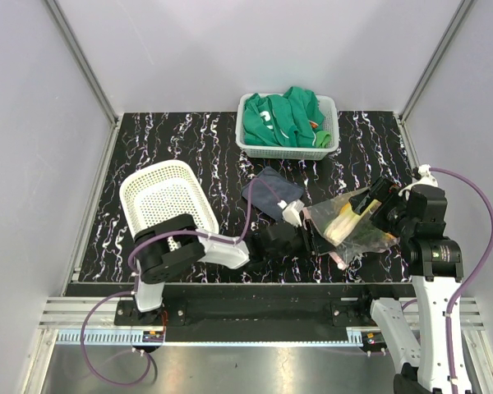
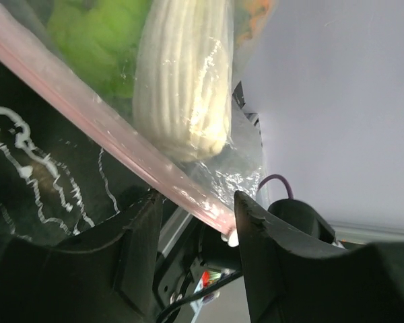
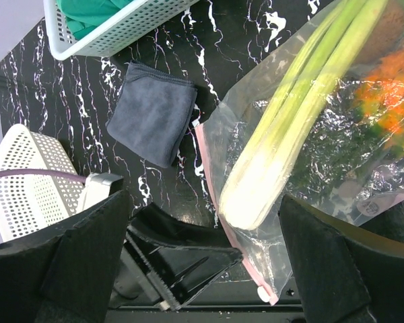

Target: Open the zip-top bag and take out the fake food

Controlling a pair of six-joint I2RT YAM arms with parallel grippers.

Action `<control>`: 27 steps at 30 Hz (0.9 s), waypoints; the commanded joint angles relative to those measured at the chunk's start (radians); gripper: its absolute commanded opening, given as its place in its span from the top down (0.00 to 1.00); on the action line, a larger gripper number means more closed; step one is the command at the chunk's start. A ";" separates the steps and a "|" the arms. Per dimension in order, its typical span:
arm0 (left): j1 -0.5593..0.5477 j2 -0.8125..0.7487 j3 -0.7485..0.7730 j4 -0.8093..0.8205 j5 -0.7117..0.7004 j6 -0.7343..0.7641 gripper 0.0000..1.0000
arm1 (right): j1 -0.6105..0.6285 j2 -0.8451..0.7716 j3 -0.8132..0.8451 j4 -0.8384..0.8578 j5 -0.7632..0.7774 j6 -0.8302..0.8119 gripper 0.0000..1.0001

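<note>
The zip-top bag point(image 1: 355, 223) lies on the dark marbled table at the right, its pinkish-red zip strip point(image 3: 212, 182) towards the left arm. Inside it is fake food: a pale green leek point(image 3: 289, 128), orange pieces point(image 3: 384, 87) and a green piece point(image 2: 94, 33). My left gripper point(image 2: 196, 198) is open at the bag's near corner. The zip strip point(image 2: 121, 134) runs across the gap between its jaws, with the strip's end close to the right finger point(image 2: 269, 249). My right gripper point(image 3: 203, 198) hangs wide open above the bag's zip end and holds nothing.
A dark grey-blue cloth point(image 1: 271, 193) lies just left of the bag. A white mesh basket point(image 1: 140, 193) stands at the left above the left arm. Another white basket point(image 1: 248, 146) with a green garment point(image 1: 281, 119) sits at the back. Grey walls close in both sides.
</note>
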 commanded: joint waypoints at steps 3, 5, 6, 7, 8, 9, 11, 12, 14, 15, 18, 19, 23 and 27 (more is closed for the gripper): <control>0.000 0.057 0.048 0.114 0.018 -0.042 0.54 | 0.001 -0.018 -0.001 0.016 -0.021 -0.009 0.00; 0.002 0.048 0.080 0.063 0.016 -0.006 0.66 | -0.001 -0.018 -0.005 0.016 -0.014 -0.001 0.00; 0.002 0.044 0.091 0.046 0.015 0.006 0.71 | -0.001 -0.017 -0.005 0.016 -0.011 0.003 0.00; 0.000 0.024 0.109 0.028 0.013 0.041 0.83 | -0.001 -0.015 -0.010 0.014 -0.007 0.015 0.00; 0.002 0.011 0.123 -0.033 0.003 0.061 0.90 | -0.001 -0.014 -0.011 0.016 -0.008 0.028 0.00; 0.002 -0.001 0.135 -0.072 -0.007 0.081 0.95 | -0.001 -0.012 -0.013 0.013 -0.010 0.055 0.00; 0.003 -0.036 0.163 -0.136 -0.008 0.138 1.00 | -0.001 -0.018 -0.021 0.008 -0.005 0.093 0.00; 0.005 -0.045 0.174 -0.150 -0.007 0.149 1.00 | -0.001 -0.021 -0.025 0.007 -0.004 0.138 0.00; 0.014 -0.064 0.226 -0.216 0.010 0.175 1.00 | -0.001 -0.027 -0.041 -0.001 -0.016 0.179 0.00; 0.019 -0.070 0.250 -0.245 0.016 0.179 1.00 | -0.001 -0.027 -0.047 0.000 -0.025 0.208 0.00; 0.039 -0.075 0.306 -0.308 0.071 0.183 1.00 | -0.001 -0.021 -0.051 -0.024 -0.027 0.242 0.00; 0.058 -0.076 0.307 -0.292 0.090 0.157 1.00 | -0.001 -0.023 -0.051 -0.030 -0.021 0.253 0.00; 0.125 -0.090 0.287 -0.223 0.177 0.091 1.00 | -0.001 -0.064 -0.064 -0.044 -0.037 0.330 0.00; 0.189 -0.075 0.297 -0.161 0.249 0.011 1.00 | -0.001 -0.118 -0.111 -0.041 -0.063 0.445 0.06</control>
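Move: The zip strip's near end lies between the left hand's half-open fingers, about 2 cm to the right and 2 cm below the hand point, level with it in reach. From the left hand, the celery in the bag has its middle some 9 cm ahead, 9 cm right and 3 cm lower; the gray cloth lies about 17 cm ahead, 15 cm left and 6 cm down. From the right hand, the strip's near end is roughly 4 cm back, 5 cm left and 16 cm below. The left hand dips about 1.5 cm onto the pink zip strip near its near end, edging right as its fingers shut and pinch the strip, then raises it some 9 cm from the low point and carries it about 6 cm forward, the lift leading and the forward reach growing towards the end. Meanwhile the wide-open right hand eases a couple of centimetres back, left and down towards the pinched strip, rolling about 15 degrees so that its left side rises. ##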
